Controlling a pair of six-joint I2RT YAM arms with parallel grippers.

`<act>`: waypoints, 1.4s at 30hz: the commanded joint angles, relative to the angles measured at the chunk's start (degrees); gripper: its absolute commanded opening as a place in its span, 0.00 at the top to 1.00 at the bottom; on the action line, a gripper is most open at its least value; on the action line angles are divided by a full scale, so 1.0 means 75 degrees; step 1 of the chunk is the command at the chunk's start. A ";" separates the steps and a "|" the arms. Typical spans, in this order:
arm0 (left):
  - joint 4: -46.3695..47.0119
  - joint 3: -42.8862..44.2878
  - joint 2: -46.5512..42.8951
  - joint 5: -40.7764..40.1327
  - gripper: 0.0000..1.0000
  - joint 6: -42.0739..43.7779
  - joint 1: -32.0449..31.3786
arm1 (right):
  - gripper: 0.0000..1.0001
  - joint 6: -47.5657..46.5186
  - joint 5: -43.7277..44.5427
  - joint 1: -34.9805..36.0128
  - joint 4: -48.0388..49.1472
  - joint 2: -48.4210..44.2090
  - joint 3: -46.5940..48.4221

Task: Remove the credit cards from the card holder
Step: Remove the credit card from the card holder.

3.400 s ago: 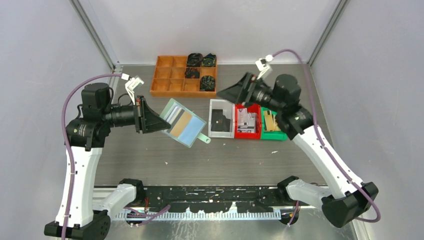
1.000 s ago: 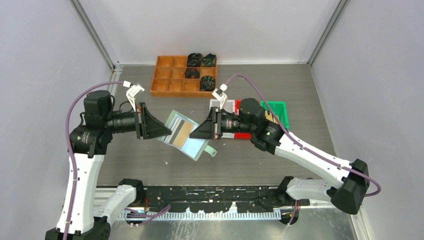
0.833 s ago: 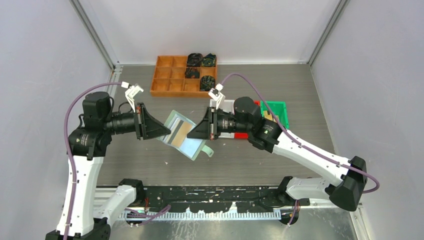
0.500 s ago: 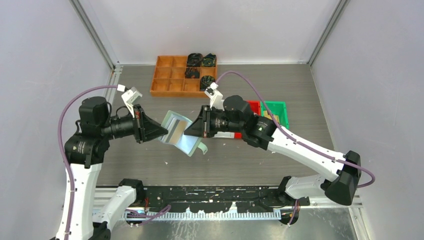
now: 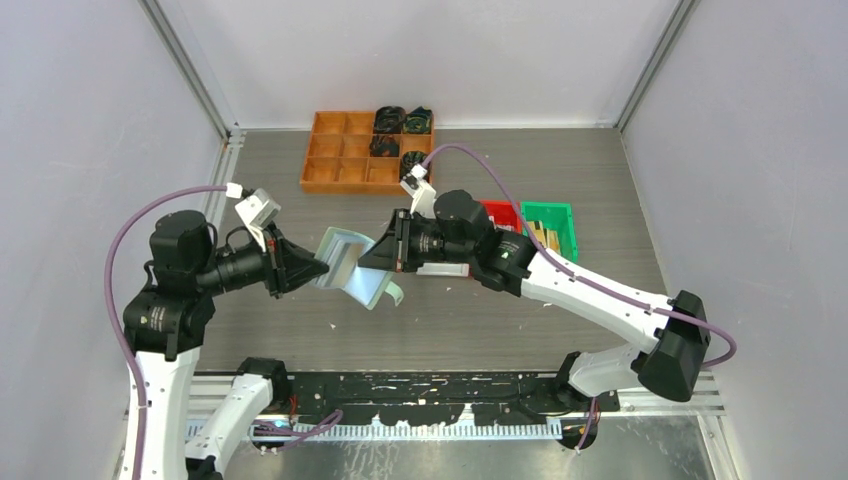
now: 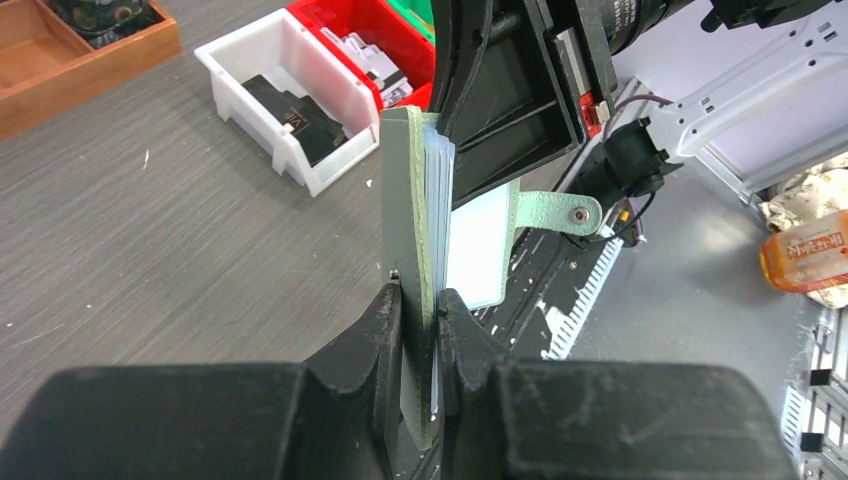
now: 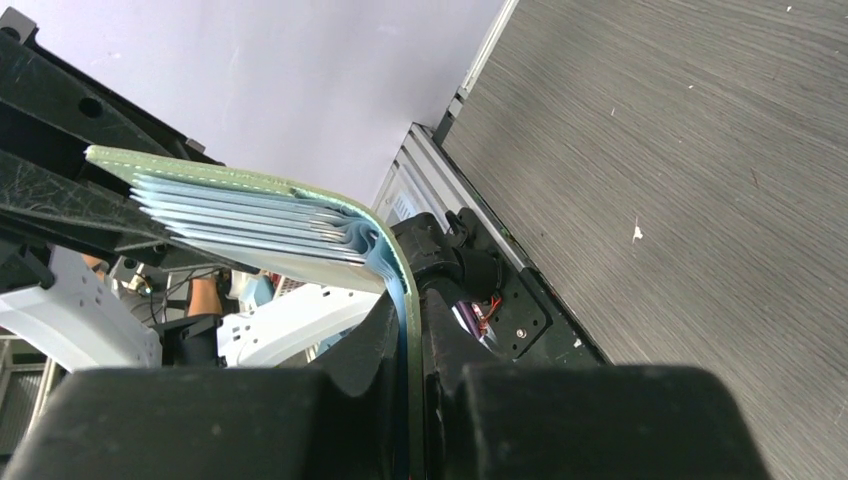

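The pale sage-green card holder (image 5: 350, 262) hangs above the table, bent partway closed between both grippers. My left gripper (image 5: 318, 268) is shut on its left flap, seen edge-on in the left wrist view as the card holder (image 6: 408, 190) between my gripper (image 6: 420, 312). My right gripper (image 5: 373, 255) is shut on the other flap; in the right wrist view the card holder (image 7: 250, 182) curves up out of my gripper (image 7: 410, 322). Its tab (image 6: 556, 212) sticks out sideways. The credit cards stay hidden in the light blue pockets (image 7: 250, 225); only layered edges show.
An orange tray (image 5: 368, 150) with black coiled items stands at the back. A white bin (image 6: 262, 72) holding a flat dark piece, a red bin (image 5: 500, 213) and a green bin (image 5: 552, 228) sit behind the right arm. The table's near rail (image 5: 430, 385) runs below.
The holder, held open and nearly flat a second ago, is now bent partway closed. My right gripper moved left toward the left one; the orange card face no longer shows.
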 commanded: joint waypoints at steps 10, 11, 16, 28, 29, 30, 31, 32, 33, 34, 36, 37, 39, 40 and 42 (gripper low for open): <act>0.1075 -0.0110 -0.0448 0.0290 1.00 -0.0801 0.0027 | 0.99 0.0247 0.1396 -0.0033 0.0759 -0.0076 0.0070; 0.1211 -0.0177 -0.0425 0.0488 1.00 -0.1071 0.0031 | 0.99 0.0304 0.1422 -0.0033 0.0792 0.0014 0.0143; 0.1267 -0.0466 -0.0411 0.0666 1.00 -0.1270 0.0030 | 0.99 0.0579 0.1452 0.0001 0.1102 0.0332 0.0411; 0.1122 -0.0660 -0.0618 -0.1627 1.00 0.0037 0.0035 | 0.99 0.0753 0.1007 -0.0005 0.1715 -0.0039 -0.0122; 0.1182 -0.0655 -0.0646 -0.1807 0.98 0.0032 0.0037 | 0.99 0.0747 0.0969 -0.0005 0.1827 -0.0118 -0.0246; 0.1217 -0.0650 -0.0654 -0.2006 0.94 0.0023 0.0032 | 0.99 0.0768 0.0927 -0.0006 0.1985 -0.0201 -0.0387; 0.1224 -0.0642 -0.0646 -0.2069 0.90 0.0020 0.0027 | 0.99 0.0765 0.0869 -0.0008 0.2126 -0.0273 -0.0507; 0.1193 -0.0629 -0.0625 -0.2051 0.90 0.0020 0.0039 | 0.99 0.0781 0.0795 0.0001 0.2272 -0.0324 -0.0623; 0.1164 -0.0617 -0.0605 -0.1968 0.89 -0.0011 0.0029 | 0.99 0.0808 0.0721 0.0002 0.2415 -0.0369 -0.0714; 0.1140 -0.0605 -0.0588 -0.1855 0.86 -0.0075 0.0034 | 0.99 0.0839 0.0630 0.0002 0.2550 -0.0377 -0.0783; 0.1152 -0.0595 -0.0560 -0.1601 0.77 -0.0242 0.0032 | 0.99 0.0907 0.0458 0.0000 0.2797 -0.0379 -0.0873; 0.1158 -0.0585 -0.0542 -0.1529 0.71 -0.0348 0.0037 | 0.99 0.0938 0.0370 -0.0004 0.2881 -0.0371 -0.0882; 0.1137 -0.0552 -0.0489 -0.1510 0.57 -0.0375 0.0032 | 0.99 0.0979 0.0218 -0.0004 0.3036 -0.0343 -0.0874; 0.1094 -0.0527 -0.0462 -0.1552 0.54 -0.0362 0.0030 | 0.99 0.1001 0.0158 0.0001 0.3097 -0.0343 -0.0871; 0.0998 -0.0475 -0.0425 -0.1610 0.46 -0.0308 0.0030 | 0.99 0.1019 0.0075 -0.0001 0.3218 -0.0372 -0.0871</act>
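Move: Between the two grippers, which both already pinch the open card holder, sits the orange credit card in its sleeve, about 4 cm to the left hand's right and 2 cm ahead of it, some 2 cm left of the right hand, nearly level with both. The holder's clasp strap hangs about 10 cm right of the left hand and 3 cm back. The white bin stands roughly 20 cm ahead and 19 cm right, 31 cm below, with the red bin some 12 cm farther right. Easing forward and to its left by about 3 cm while turning some 10 degrees counter-clockwise, the left hand keeps its pinch on the cover and page stack, then opens to about half its range right at the end and lets them go. The right hand keeps hold of its side, going about 2 cm forward and slightly left, then back 1 cm with a small roll that raises its left side. ##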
